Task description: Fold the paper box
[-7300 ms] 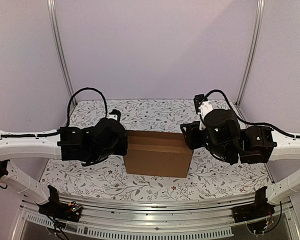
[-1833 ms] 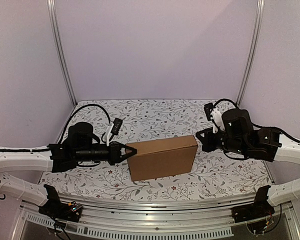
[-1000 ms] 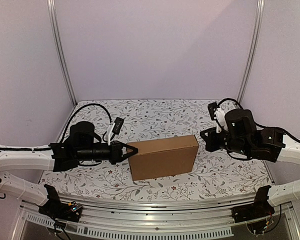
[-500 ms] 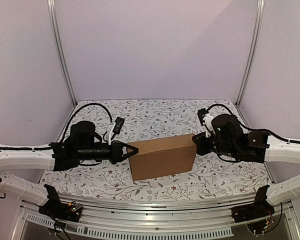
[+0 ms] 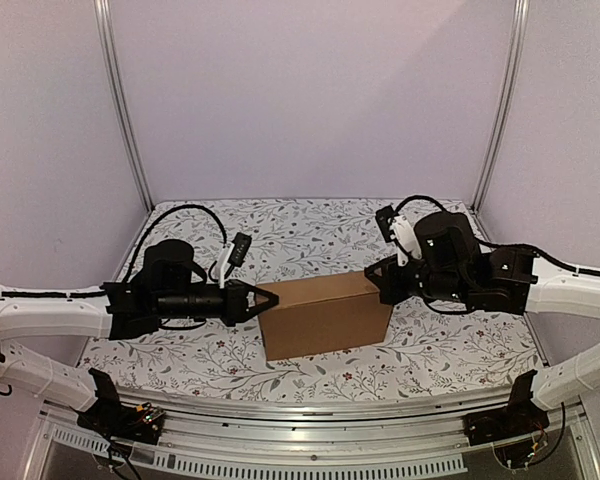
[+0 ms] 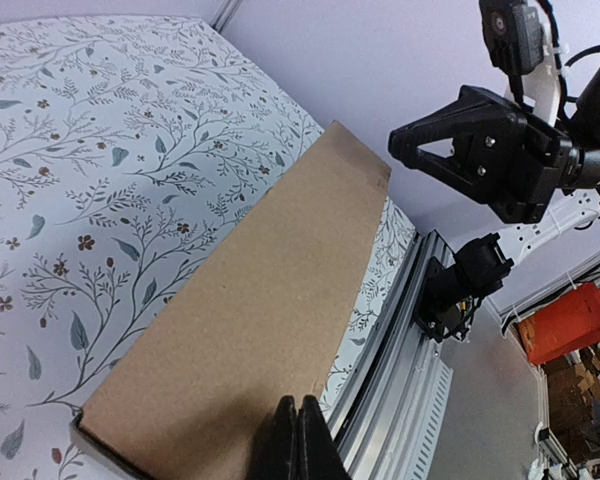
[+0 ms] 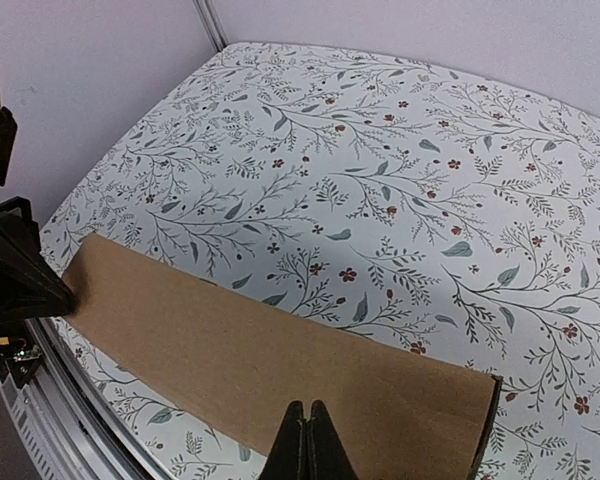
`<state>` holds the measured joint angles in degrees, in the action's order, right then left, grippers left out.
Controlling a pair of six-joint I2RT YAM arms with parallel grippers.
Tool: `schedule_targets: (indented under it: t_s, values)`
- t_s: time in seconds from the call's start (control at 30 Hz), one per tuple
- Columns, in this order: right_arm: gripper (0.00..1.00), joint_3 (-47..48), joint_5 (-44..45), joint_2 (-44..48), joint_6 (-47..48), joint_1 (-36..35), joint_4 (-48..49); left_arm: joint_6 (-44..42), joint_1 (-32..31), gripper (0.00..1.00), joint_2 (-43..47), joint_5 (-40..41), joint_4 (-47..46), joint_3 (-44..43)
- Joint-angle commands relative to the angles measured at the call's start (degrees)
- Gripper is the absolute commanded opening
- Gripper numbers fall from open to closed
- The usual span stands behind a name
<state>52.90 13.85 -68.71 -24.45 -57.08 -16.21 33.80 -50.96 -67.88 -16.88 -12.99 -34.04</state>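
The paper box [image 5: 325, 315] lies closed on the floral table, a plain brown cardboard block, slightly skewed. My left gripper [image 5: 271, 298] is shut, holds nothing, and its tip rests against the box's left end. My right gripper [image 5: 378, 283] is also shut and empty, with its tip at the box's upper right end. In the left wrist view the shut tips [image 6: 298, 408] rest over the box's top face [image 6: 250, 320], and the right gripper [image 6: 398, 141] shows beyond the far end. In the right wrist view the shut tips [image 7: 307, 410] sit over the box [image 7: 260, 350]; the left gripper [image 7: 68, 295] touches the far end.
The floral table cover [image 5: 310, 225] stretches behind the box. A metal rail [image 5: 310, 410] runs along the near edge, close to the box's front. Purple walls with upright metal posts [image 5: 120, 110] close in the back and both sides.
My right arm has swung left to the box's right end. The box has shifted a little to the right. The left arm has hardly moved.
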Motion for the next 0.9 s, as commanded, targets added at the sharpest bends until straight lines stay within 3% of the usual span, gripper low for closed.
schedule_targets:
  t_s: [0.0,0.2,0.57,0.7,0.77,0.87]
  values:
    - [0.00,3.66,-4.30,-4.34,0.74,-2.60,2.13,-1.36,0.60,0.00,-2.58,2.20,12.80,2.15]
    - [0.00,5.07,-6.34,-10.00,-0.06,-4.70,5.18,-1.67,0.60,0.00,-1.87,2.56,13.87,1.92]
    - [0.00,-6.57,-3.21,-11.79,-5.33,-4.72,5.49,-3.19,0.68,0.01,-0.24,3.07,17.53,-1.74]
    - [0.00,-7.25,-2.56,-10.24,-5.79,-4.78,4.52,-4.53,1.07,0.22,0.98,3.33,19.75,-5.24]
    - [0.00,-7.05,-2.35,-10.00,-5.58,-4.78,4.22,-5.05,1.35,0.37,2.04,4.03,20.79,-6.88]
    - [0.00,-6.58,-2.01,-9.96,-5.11,-4.77,4.04,-6.37,2.18,0.47,3.07,4.28,23.02,-9.69]
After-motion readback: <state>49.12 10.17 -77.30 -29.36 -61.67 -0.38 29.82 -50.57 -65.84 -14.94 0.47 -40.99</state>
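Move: The paper box's narrow top panel, where my shut right fingers are heading, has its middle about 9 cm to my right hand's left, 2 cm nearer me and 4 cm below. The box's right end lies some 4 cm to the right, 1 cm farther out and 3 cm down; my left gripper is about 18 cm left, 3 cm back and 3 cm lower. From my left hand, the panel's middle lies roughly 10 cm right and 2 cm ahead, about level. I carry my closed right hand about 6 cm left along the top of the paper box, drawing slightly back, then lower it roughly 3 cm so the fingertips come down on the top panel, and hold there with a slight roll. Meanwhile my left hand stays at the box's left end, then lifts nearly 2 cm off it and opens its fingers almost halfway. ##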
